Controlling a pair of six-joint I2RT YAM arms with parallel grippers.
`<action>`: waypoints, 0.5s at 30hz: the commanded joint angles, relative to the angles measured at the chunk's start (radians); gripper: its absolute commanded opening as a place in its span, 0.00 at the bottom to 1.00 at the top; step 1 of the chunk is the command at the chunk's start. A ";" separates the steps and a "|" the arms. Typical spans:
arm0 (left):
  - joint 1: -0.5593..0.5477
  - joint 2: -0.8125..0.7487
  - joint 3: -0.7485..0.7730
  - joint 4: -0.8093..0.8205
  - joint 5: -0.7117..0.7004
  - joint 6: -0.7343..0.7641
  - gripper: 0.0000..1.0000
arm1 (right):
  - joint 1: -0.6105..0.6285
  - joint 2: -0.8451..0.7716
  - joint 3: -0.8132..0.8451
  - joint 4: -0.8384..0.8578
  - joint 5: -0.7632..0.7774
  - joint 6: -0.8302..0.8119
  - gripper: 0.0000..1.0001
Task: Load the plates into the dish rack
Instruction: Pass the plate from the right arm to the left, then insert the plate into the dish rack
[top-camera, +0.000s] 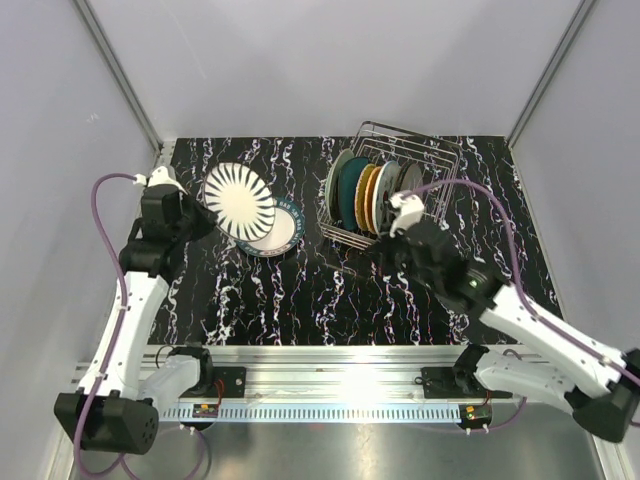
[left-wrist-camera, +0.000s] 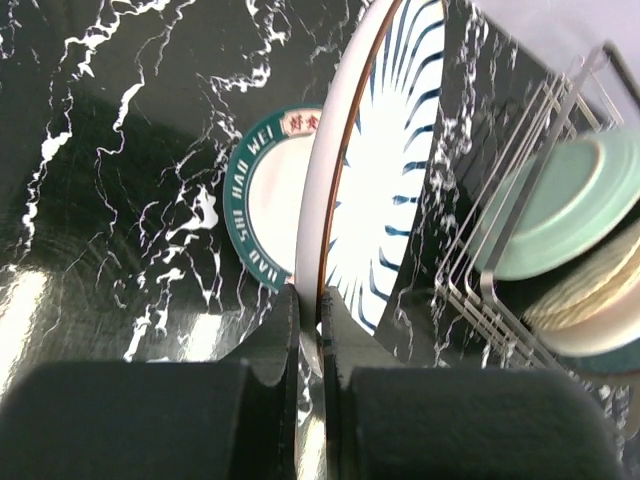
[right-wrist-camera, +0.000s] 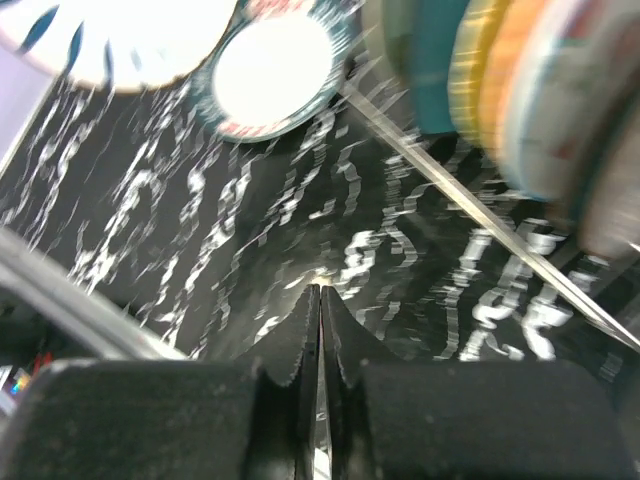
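My left gripper (top-camera: 205, 222) (left-wrist-camera: 308, 300) is shut on the rim of a white plate with dark blue radial stripes (top-camera: 240, 200) (left-wrist-camera: 385, 170) (right-wrist-camera: 110, 40), held tilted on edge above the table. Under it a white plate with a teal lettered rim (top-camera: 280, 235) (left-wrist-camera: 265, 190) (right-wrist-camera: 272, 75) lies flat. The wire dish rack (top-camera: 425, 150) (left-wrist-camera: 480, 300) (right-wrist-camera: 480, 215) holds several upright plates (top-camera: 365, 195) (right-wrist-camera: 500, 80), a mint-green one (left-wrist-camera: 560, 210) nearest the left arm. My right gripper (top-camera: 388, 243) (right-wrist-camera: 319, 292) is shut and empty, raised over the table at the rack's near side.
The black marbled tabletop (top-camera: 300, 300) has white walls on three sides. A metal rail (top-camera: 330, 365) with both arm bases runs along the near edge. The right arm's purple cable (top-camera: 470, 190) arcs over the rack's right side.
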 joint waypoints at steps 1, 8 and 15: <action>-0.073 -0.016 0.149 0.056 -0.062 0.044 0.00 | -0.001 -0.164 -0.066 0.006 0.209 0.023 0.08; -0.246 -0.010 0.341 0.014 -0.157 0.032 0.00 | -0.002 -0.404 -0.199 -0.017 0.406 0.094 0.10; -0.432 0.061 0.479 -0.001 -0.191 0.020 0.00 | -0.002 -0.488 -0.234 -0.011 0.403 0.135 0.11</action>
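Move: The blue-striped plate is already pinched by its rim in the left gripper. From this gripper, the dish rack's middle lies about 42 cm right, 16 cm ahead and 14 cm lower; the green plate at the rack's left end is 28 cm right, 18 cm ahead, 10 cm below. The teal-rimmed plate lies flat 8 cm ahead, 10 cm right and 19 cm down. From the empty right gripper, the rack is some 24 cm ahead, 7 cm right and 14 cm below. Raise the left gripper about 12 cm and bring it roughly 8 cm right, on the rack's side, keeping the pinch on the striped plate's rim; swing it some 15 degrees clockwise and tip the fingers up a little. Meanwhile draw the empty right gripper some 11 cm right, away from the striped plate, turning clockwise, its fingers nearly shut. ##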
